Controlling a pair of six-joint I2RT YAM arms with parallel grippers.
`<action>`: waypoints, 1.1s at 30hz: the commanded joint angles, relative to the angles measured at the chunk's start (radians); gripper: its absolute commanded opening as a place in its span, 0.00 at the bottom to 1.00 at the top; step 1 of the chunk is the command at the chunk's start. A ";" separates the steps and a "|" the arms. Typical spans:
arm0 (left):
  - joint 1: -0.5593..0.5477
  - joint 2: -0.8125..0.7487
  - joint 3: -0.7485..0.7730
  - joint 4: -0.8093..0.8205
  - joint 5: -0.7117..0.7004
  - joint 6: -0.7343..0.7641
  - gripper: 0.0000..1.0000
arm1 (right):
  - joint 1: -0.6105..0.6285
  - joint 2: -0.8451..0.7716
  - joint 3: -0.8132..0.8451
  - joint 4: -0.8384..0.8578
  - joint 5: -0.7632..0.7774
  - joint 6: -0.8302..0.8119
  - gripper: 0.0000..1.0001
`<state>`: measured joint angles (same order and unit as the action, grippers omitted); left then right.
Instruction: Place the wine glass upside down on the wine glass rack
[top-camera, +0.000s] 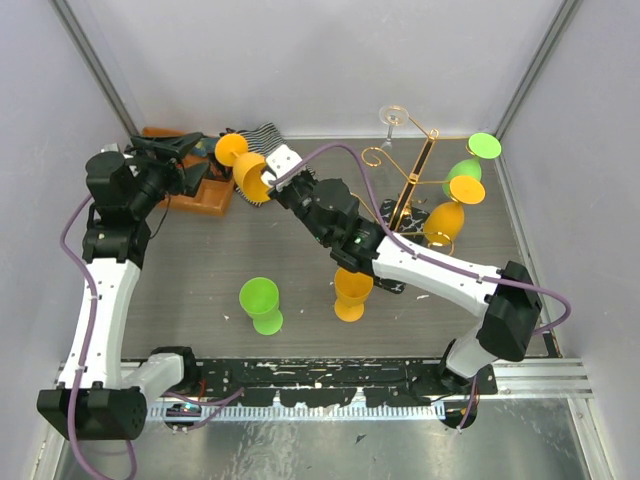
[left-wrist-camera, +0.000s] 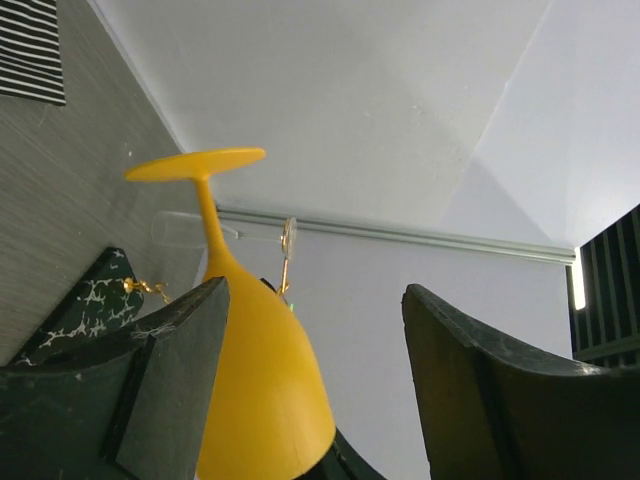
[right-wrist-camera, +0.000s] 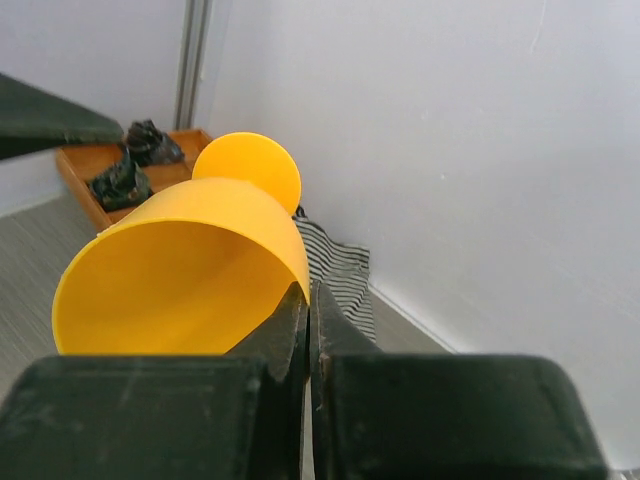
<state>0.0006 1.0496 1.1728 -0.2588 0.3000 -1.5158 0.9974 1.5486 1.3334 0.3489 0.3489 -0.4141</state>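
My right gripper (top-camera: 272, 183) is shut on the rim of an orange wine glass (top-camera: 250, 175), held on its side at the back left with its foot toward the wall. The right wrist view shows the gripper (right-wrist-camera: 308, 295) pinching the bowl's wall (right-wrist-camera: 180, 280). My left gripper (top-camera: 205, 162) is open, and in its wrist view (left-wrist-camera: 317, 292) the glass bowl (left-wrist-camera: 260, 390) lies just beyond its fingers. The gold wine glass rack (top-camera: 413, 185) stands at the back right on its black speckled base (top-camera: 393, 214). It carries a green glass (top-camera: 463, 168) and an orange glass (top-camera: 445, 218).
A green glass (top-camera: 262, 303) and an orange glass (top-camera: 351, 292) stand on the table in the middle. A clear glass (top-camera: 393, 118) is also on the rack. A wooden tray (top-camera: 208, 197) and a striped cloth (top-camera: 262, 135) lie at the back left, against the white walls.
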 joint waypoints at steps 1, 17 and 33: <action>-0.010 -0.021 -0.028 0.030 -0.014 -0.024 0.75 | 0.011 -0.028 -0.012 0.214 -0.044 -0.025 0.01; -0.060 0.030 -0.040 0.062 -0.030 -0.011 0.54 | 0.038 0.013 -0.002 0.238 -0.087 -0.049 0.01; -0.108 0.059 -0.046 0.040 -0.081 0.018 0.49 | 0.049 0.018 -0.007 0.291 -0.082 -0.078 0.01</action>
<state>-0.1059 1.1099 1.1397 -0.2298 0.2436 -1.5181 1.0409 1.5738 1.3136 0.5541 0.2775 -0.4839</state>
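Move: The orange wine glass, still gripped by its rim in the right hand, has its middle about 3 cm ahead of the left hand, 6 cm to its right and 4 cm lower. From the right hand, that middle lies some 4 cm ahead and 6 cm left, about level; the open left gripper waits 1 cm ahead, 12 cm left and 4 cm above. Far below the left hand, by roughly 38 cm, are the striped cloth (9 ahead, 9 right) and the brown box (7 ahead, 10 left). The orange glass is brought and met in mid-air: the right hand keeps its shut grip on the rim and carries it up, left and a little back, about 4 cm, tilting some 10 degrees upward and leftward. The left hand comes right and down by 3 cm each, with a slight reach forward, half closing its fingers above and below the bowl's stem end without a grip to be seen. ##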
